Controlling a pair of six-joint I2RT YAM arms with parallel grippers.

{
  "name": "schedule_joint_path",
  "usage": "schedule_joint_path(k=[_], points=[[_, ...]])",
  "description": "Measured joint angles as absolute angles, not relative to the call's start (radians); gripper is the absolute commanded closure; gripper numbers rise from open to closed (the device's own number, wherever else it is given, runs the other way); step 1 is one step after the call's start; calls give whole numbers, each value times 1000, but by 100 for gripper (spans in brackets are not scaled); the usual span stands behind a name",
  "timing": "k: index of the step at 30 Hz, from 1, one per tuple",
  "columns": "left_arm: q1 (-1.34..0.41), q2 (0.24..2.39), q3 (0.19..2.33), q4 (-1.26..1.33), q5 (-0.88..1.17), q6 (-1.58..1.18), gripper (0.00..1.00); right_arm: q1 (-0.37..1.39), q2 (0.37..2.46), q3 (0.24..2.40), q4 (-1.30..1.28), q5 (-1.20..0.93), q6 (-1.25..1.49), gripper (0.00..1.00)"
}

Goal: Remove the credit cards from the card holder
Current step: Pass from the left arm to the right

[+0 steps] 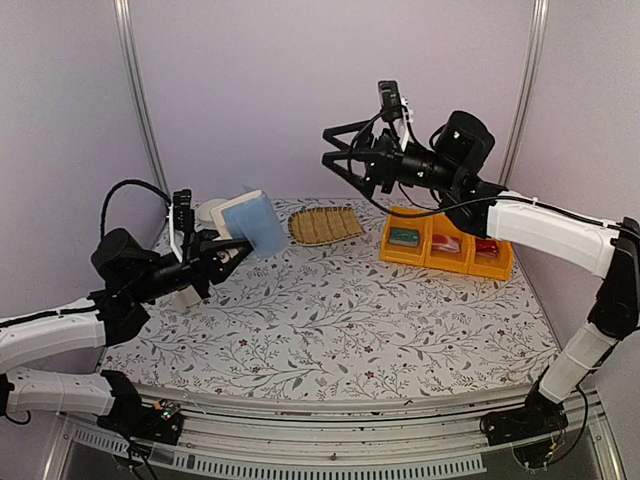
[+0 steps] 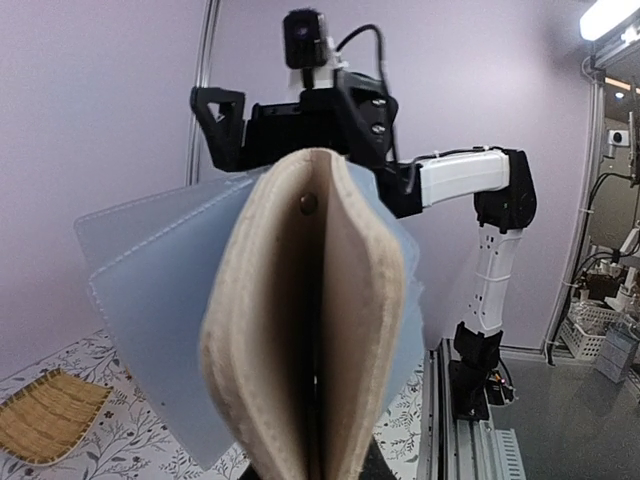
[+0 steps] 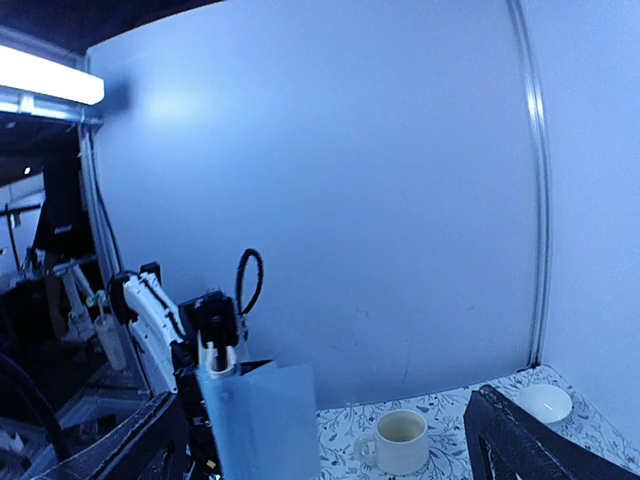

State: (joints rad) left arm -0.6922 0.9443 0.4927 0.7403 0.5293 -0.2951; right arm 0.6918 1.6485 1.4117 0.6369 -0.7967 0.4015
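Observation:
My left gripper is shut on the lower end of the card holder and holds it upright in the air above the table's back left. In the left wrist view the card holder fills the middle. It gapes slightly along its beige top edge, and light blue stitched flaps fan out on both sides. The credit cards are hidden; no card shows apart from the holder. My right gripper hangs open, high over the back middle, pointing left at the holder with a wide gap between them.
A woven straw mat lies at the back centre. An orange tray of bins with small items stands at the back right. A white cup and a small white bowl sit at the back left, near the holder.

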Motion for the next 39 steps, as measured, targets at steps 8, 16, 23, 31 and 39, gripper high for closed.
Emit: schedule_joint_path(k=[8, 16, 23, 31, 39], points=[[-693, 969, 506, 733, 472, -299, 100, 958, 1593, 1462, 220, -663, -205, 1], [-693, 969, 506, 733, 441, -300, 100, 972, 1748, 1622, 6, -522, -245, 17], [-693, 971, 506, 727, 437, -302, 100, 977, 1820, 1706, -90, -575, -210, 95], [-691, 987, 507, 756, 506, -326, 81, 949, 1819, 1711, -121, -773, -236, 98], [-693, 1020, 507, 845, 626, -387, 59, 878, 1794, 1625, -16, -1066, -131, 99]])
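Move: The card holder, gripped in the left fingers, reaches about 5 cm right, 2 cm ahead and 2 cm above them. From the open right hand it is some 14 cm left, 8 cm back and 8 cm lower. Under that hand's height by about 42 cm, the straw mat is 30 cm ahead and 2 cm left, the orange tray 27 cm ahead and 27 cm right. The mug is 15 cm ahead, 15 cm left and 30 cm below the left hand. The right hand swings back about 9 cm, then goes left and down some 10 cm each while coming forward again a little, rolling its left side down about 25 degrees, and closes its fingers on the blue sleeve end of the card holder before drawing it about 5 cm right and back with a counter-clockwise turn. The left hand eases the holder forward about 2 cm and holds it there for the pinch, then goes back nearly 3 cm and slightly right, its fingers opening partway at the end to release it. ##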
